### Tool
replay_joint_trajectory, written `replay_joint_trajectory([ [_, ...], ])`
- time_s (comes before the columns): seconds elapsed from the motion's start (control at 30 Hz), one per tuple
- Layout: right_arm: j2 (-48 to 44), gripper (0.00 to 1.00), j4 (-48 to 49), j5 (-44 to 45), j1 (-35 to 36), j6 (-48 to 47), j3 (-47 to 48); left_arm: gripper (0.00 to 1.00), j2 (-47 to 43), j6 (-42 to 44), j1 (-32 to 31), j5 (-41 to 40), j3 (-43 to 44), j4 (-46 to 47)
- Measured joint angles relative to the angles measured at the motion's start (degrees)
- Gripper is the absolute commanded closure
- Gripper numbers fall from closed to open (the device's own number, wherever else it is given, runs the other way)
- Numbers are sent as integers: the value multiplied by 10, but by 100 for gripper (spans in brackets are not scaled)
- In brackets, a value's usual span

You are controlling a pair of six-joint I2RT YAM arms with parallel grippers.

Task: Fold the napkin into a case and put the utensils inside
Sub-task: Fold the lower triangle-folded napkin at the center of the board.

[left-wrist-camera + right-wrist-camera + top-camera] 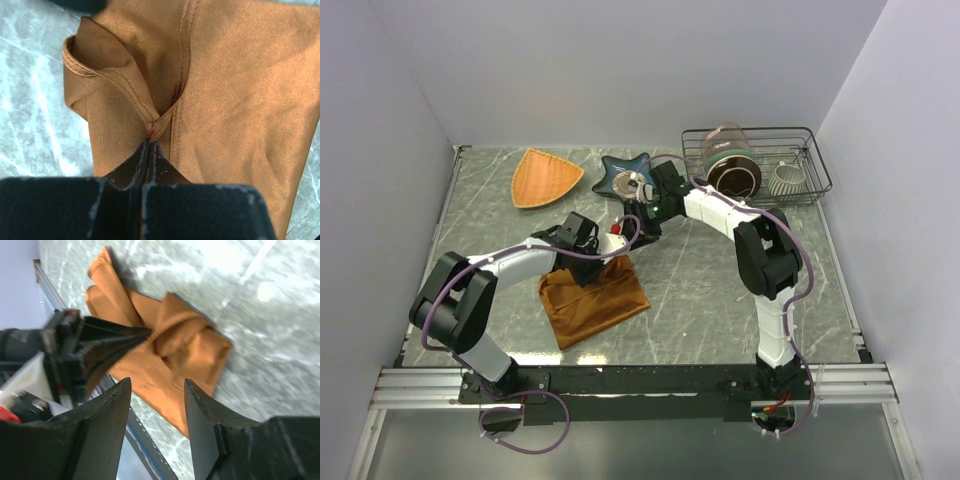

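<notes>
The rust-orange napkin (595,300) lies folded on the marble table, its top layer bunched into a raised fold (120,80). My left gripper (149,142) is shut on a pinch of that fold at the napkin's far edge (603,264). My right gripper (157,385) hovers open above the cloth (175,355) with nothing between its fingers, and in the top view it sits just beyond the left one (632,228). Something silver (632,185), probably the utensils, lies on a dark-blue star-shaped dish (610,170), partly hidden by the right arm.
A lighter orange woven triangular plate (545,178) sits at the back left. A wire rack (815,160) at the back right holds a glass jar, a brown bowl and a white cup (786,178). White walls enclose the table on three sides.
</notes>
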Motion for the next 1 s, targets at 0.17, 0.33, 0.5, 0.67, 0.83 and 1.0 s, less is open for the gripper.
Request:
replay_joint_trajectory([
  [0.17,15,44,9,4,18,15,14,99,-2,0,-5,0,-9,3],
  [0.33,46,44,10,7,26,22,28,99,-4,0,-11,0,-12,7],
  [0.5,59,49,10,12,33,24,28,99,-4,0,-14,-1,-12,9],
  [0.67,64,85,8,11,41,21,28,86,-4,0,-14,-4,-12,10],
  [0.83,66,100,-1,12,41,9,28,64,-12,-4,-12,-3,-12,1],
  [1.0,66,100,-21,24,41,-19,28,43,-82,-17,61,63,3,-53],
])
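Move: My right hand is open above the napkin's far right corner fold, which lies about 2 cm back, 2 cm to the left and some 4 cm below. From that hand the napkin's middle is roughly 11 cm back and 8 cm left, and the star dish is about 16 cm ahead and 1 cm left. My left hand already pinches a hem of the napkin. From it, the corner fold lies about 5 cm ahead and 6 cm to the right. My left hand stays almost in place, still pinching the hem on the napkin, while my right hand, open, sinks about 4 cm and shifts a little left and back to the raised fold at the far right corner. There I close my right fingers and pinch its edge; only then do my left fingers open, let go of the hem and lift some 4 cm, drifting left. ##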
